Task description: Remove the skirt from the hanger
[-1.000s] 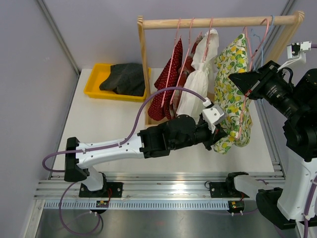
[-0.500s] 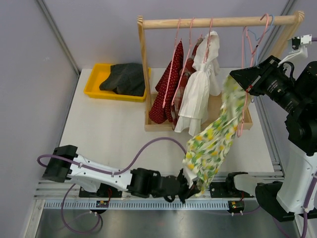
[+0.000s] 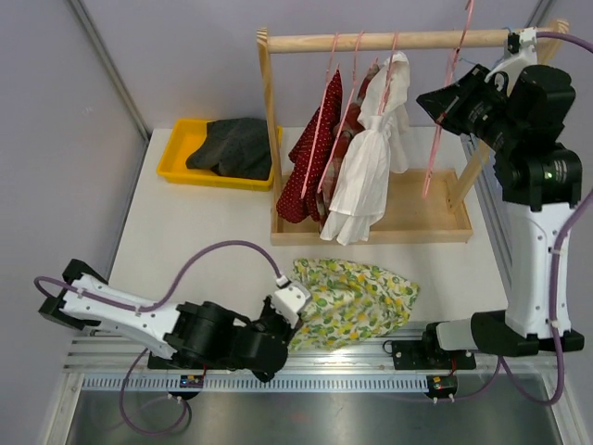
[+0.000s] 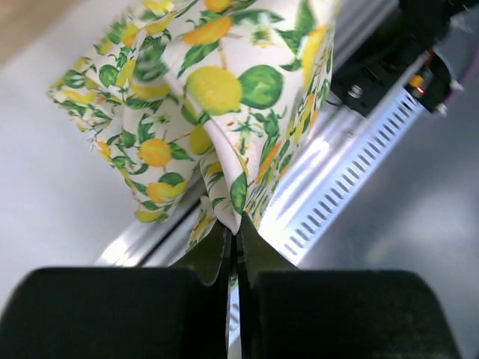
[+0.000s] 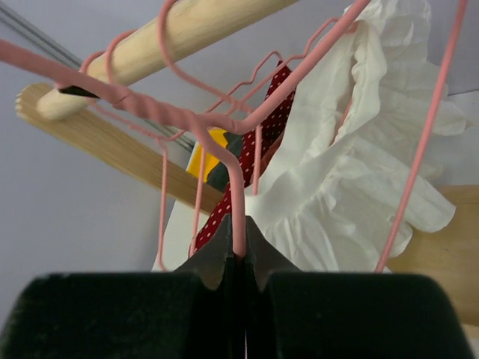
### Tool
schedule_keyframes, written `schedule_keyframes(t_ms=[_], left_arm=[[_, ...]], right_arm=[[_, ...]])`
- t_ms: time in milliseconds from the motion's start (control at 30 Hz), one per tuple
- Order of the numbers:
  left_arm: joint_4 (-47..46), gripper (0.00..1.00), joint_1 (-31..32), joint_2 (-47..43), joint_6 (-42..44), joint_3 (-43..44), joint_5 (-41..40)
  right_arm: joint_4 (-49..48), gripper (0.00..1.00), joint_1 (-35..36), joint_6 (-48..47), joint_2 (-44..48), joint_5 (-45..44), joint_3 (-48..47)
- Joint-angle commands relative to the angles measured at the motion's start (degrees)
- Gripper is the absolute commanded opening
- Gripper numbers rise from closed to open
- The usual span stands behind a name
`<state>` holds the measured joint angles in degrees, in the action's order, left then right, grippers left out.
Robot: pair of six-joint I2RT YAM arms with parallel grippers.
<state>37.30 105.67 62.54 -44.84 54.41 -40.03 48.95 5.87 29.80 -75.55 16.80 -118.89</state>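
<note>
The lemon-print skirt (image 3: pixel 357 297) hangs crumpled above the table near its front edge, off its hanger. My left gripper (image 3: pixel 283 313) is shut on a fold of the skirt (image 4: pixel 224 134) at its left end, over the front rail. My right gripper (image 3: pixel 443 113) is shut on the bare pink hanger (image 3: pixel 443 125) and holds it up at the right end of the wooden rail (image 3: pixel 398 41). In the right wrist view the hanger's wire (image 5: pixel 238 217) runs between my closed fingers.
Three more pink hangers carry a red dotted garment (image 3: pixel 310 158) and a white garment (image 3: pixel 369 167) on the wooden rack (image 3: pixel 408 227). A yellow tray (image 3: pixel 176 158) with dark cloth (image 3: pixel 236 146) sits at the back left. A metal rail (image 3: pixel 315 350) runs along the front.
The skirt has come off the hanger and hangs from my left gripper. My left arm has pulled back to the front with it. My right gripper has moved the bare hanger.
</note>
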Motion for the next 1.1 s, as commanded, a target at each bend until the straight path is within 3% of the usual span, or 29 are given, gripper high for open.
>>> schedule_keyframes(t_ms=[0,200,333,533,633,700,733,767,867,900,933,1033,1067], left_arm=[[22.06,0.0,-0.2,-6.36,-5.34,7.96,-13.74],[33.35,0.0,-2.3,-10.51,-5.17,16.15,-22.54],[34.6,0.0,-10.9,-9.99,2.01,21.78,-23.25],[14.32,0.0,-31.46,-11.3,32.82,25.12,-14.14],[6.57,0.0,-45.93,-8.06,42.08,29.95,-6.83],[3.76,0.0,-52.2,-3.08,44.39,35.63,-2.71],[3.05,0.0,-55.36,-1.3,47.01,37.41,2.19],[2.17,0.0,-61.92,0.98,47.65,39.61,4.76],[1.55,0.0,-74.23,11.78,48.27,51.81,11.98],[2.16,0.0,-76.73,14.94,48.44,55.76,12.17],[2.69,0.0,-78.93,23.07,48.36,66.5,12.69],[6.55,0.0,-85.35,39.6,48.79,88.66,11.03],[4.3,0.0,-87.37,40.19,48.1,86.24,10.94]], right_arm=[[-7.11,0.0,-1.21,-1.33,-4.95,-2.47,-4.24],[-10.36,0.0,-5.42,0.78,-11.11,-0.45,-3.9],[-11.33,0.0,-5.34,1.84,-10.16,1.48,1.01],[-14.85,0.0,-7.1,1.84,-4.44,3.59,14.46],[-15.46,0.0,-7.1,1.84,-1.71,4.21,20.34],[-15.55,0.0,-7.1,1.93,-0.4,4.38,21.77],[-15.2,0.07,-7.1,2.01,0.39,4.91,22.21],[-14.85,0.22,-7.1,1.75,0.75,5.35,22.73],[-13.97,0.89,-7.1,1.49,2.51,6.84,24.31],[-13.97,0.95,-7.1,1.49,3.73,6.93,24.93],[-13.88,0.99,-7.1,1.31,4.44,7.37,25.54],[-13.62,0.99,-7.1,1.31,6.99,8.95,28.7],[-13.79,0.99,-7.1,1.4,7.69,9.56,29.41]])
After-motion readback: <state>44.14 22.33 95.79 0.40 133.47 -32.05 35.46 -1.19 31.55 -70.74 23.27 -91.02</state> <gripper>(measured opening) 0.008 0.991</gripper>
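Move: Ahead of the left hand, which already holds the lemon-print skirt, the yellow tray lies about 64 cm out, 27 cm to its left and 17 cm lower; the dark skirt in it is some 64 cm ahead, 21 cm left. The red dotted skirt hangs about 44 cm ahead, 2 cm right. From the right hand, holding the empty pink hanger, the bar spot is about 12 cm ahead, 4 cm right, 6 cm up; the white dress hangs 13 cm ahead, 11 cm left. Sweeping the pinched skirt towards the tray, the left hand goes about 40 cm forward, rising some 30 cm and shifting 23 cm left, while it swings roughly 60 degrees counter-clockwise and its fingers tip up. The right hand pushes the hanger forward about 10 cm to the bar, sinking as it goes, then lowers further and draws back some 6 cm, opening wide to let go. ##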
